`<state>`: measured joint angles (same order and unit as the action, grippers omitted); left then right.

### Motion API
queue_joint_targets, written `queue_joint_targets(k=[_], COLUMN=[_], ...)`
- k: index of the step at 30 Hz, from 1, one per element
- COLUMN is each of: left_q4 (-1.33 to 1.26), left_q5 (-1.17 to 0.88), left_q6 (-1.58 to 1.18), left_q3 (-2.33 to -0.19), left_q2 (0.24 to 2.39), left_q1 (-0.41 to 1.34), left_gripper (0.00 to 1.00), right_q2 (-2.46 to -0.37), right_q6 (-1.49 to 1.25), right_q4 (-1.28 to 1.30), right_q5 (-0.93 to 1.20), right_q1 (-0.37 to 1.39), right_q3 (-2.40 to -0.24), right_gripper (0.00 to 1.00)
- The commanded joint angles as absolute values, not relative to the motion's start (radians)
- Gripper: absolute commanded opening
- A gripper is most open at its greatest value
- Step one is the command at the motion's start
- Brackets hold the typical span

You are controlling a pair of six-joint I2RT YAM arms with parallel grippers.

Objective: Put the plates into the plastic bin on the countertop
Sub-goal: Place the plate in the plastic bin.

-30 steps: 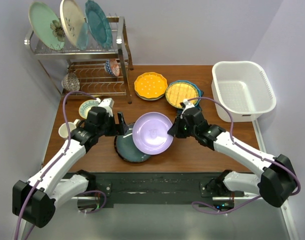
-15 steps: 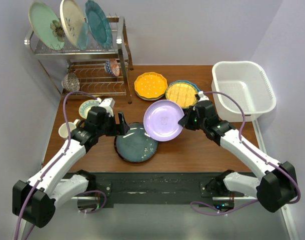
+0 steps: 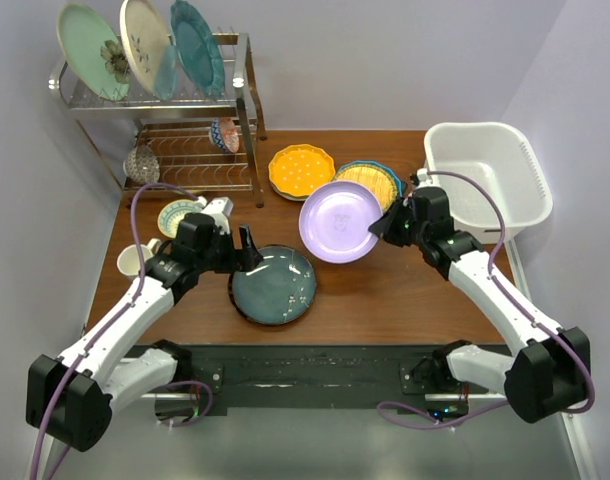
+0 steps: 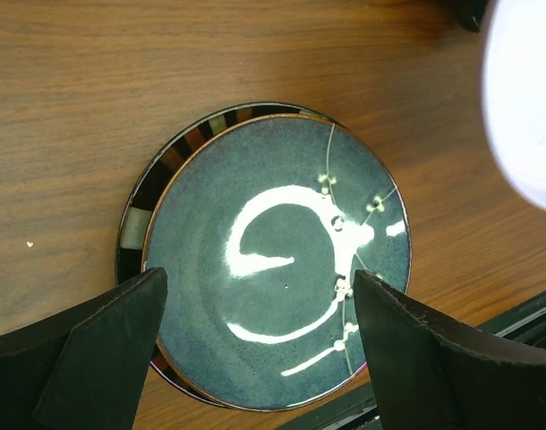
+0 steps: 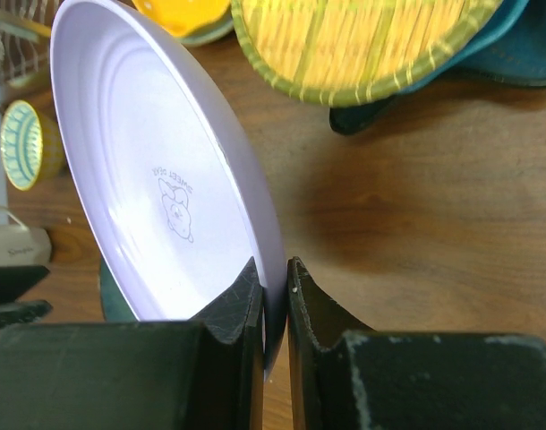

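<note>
My right gripper (image 3: 382, 227) (image 5: 273, 282) is shut on the rim of the lilac plate (image 3: 339, 221) (image 5: 157, 170), holding it tilted in the air just left of the white plastic bin (image 3: 488, 180). The dark-rimmed plate with the grey centre (image 3: 273, 284) (image 4: 273, 260) lies flat on the table. My left gripper (image 3: 243, 250) (image 4: 255, 349) hovers open at that plate's left edge, nothing between its fingers. Behind, the yellow scalloped plate (image 3: 300, 170) (image 5: 179, 13) and the yellow gridded plate (image 3: 370, 182) (image 5: 354, 45) rest on the table, the gridded one on a blue plate (image 5: 501, 54).
A chrome wire rack (image 3: 165, 130) at the back left holds three upright plates and two small patterned bowls (image 3: 223, 134). A small green bowl (image 3: 175, 214) and a white cup (image 3: 132, 260) sit near my left arm. Walls close in on both sides.
My right arm has lifted the lilac plate off the dark plate and carried it up and right toward the bin. The left gripper has stayed where it was, open.
</note>
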<state>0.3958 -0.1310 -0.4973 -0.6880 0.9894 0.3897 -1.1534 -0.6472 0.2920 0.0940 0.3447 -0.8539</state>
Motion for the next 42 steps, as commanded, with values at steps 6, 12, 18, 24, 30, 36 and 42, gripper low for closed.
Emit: queue_joint_targets(k=[6,12,18,24,30,36,42], left_q4=[0.327,0.314,0.310,0.325,0.350,0.351,0.348], left_q5=[-0.204,-0.221,-0.222,-0.204,-0.179,-0.184,-0.193], left_q6=[-0.526,-0.528,-0.526,-0.514,-0.494,-0.491,-0.489], left_q3=[-0.677,-0.678,-0.681,-0.707,-0.726,-0.718,-0.713], left_q2=[1.017,1.031,1.045,1.058,1.071,1.083,1.086], left_q1=[0.393,0.393,0.394,0.403,0.414,0.422,0.425], left_gripper=[0.90,0.90,0.90,0.90,0.91,0.91,0.91], right_q2=[-1.184,-1.210,-1.229,-1.233,-1.232,-1.239,-1.246], right_q6=[-0.660,-0.684,-0.693,-0.696,-0.703,-0.709,-0.718], right_q4=[0.238,0.221,0.204,0.199,0.195,0.192,0.176], right_q5=[0.182,0.233,0.275,0.304,0.364,0.420,0.463], right_q1=[0.269,0.200,0.143,0.081,0.003,-0.092,-0.182], right_q3=[-0.979,-1.000,-1.025,-1.029,-1.029,-1.029,-1.012], right_gripper=[0.00,0.00,0.00,0.00,0.00,0.00,0.00])
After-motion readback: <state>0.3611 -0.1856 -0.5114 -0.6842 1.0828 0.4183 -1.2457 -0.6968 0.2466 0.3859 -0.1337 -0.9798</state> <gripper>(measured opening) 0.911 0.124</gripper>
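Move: The right hand holds the lavender plate; the plastic bin's middle lies about 15 cm ahead of this hand, 26 cm to its right and 11 cm below. The woven plate is roughly 18 cm straight ahead and the orange plate 21 cm ahead, 17 cm left, both some 15 cm down. From the left hand the bin is about 21 cm ahead, 56 cm right and 7 cm lower. Still pinching the lavender plate by its right edge, the right hand carries it towards the bin, first forward and up, then mainly right: about 12 cm right, 6 forward and 4 up. The wrist turns some 15 degrees clockwise while its left side lifts. The left hand, fingers open and empty, sinks and shifts right about 2 cm each near the blue-green plate. ##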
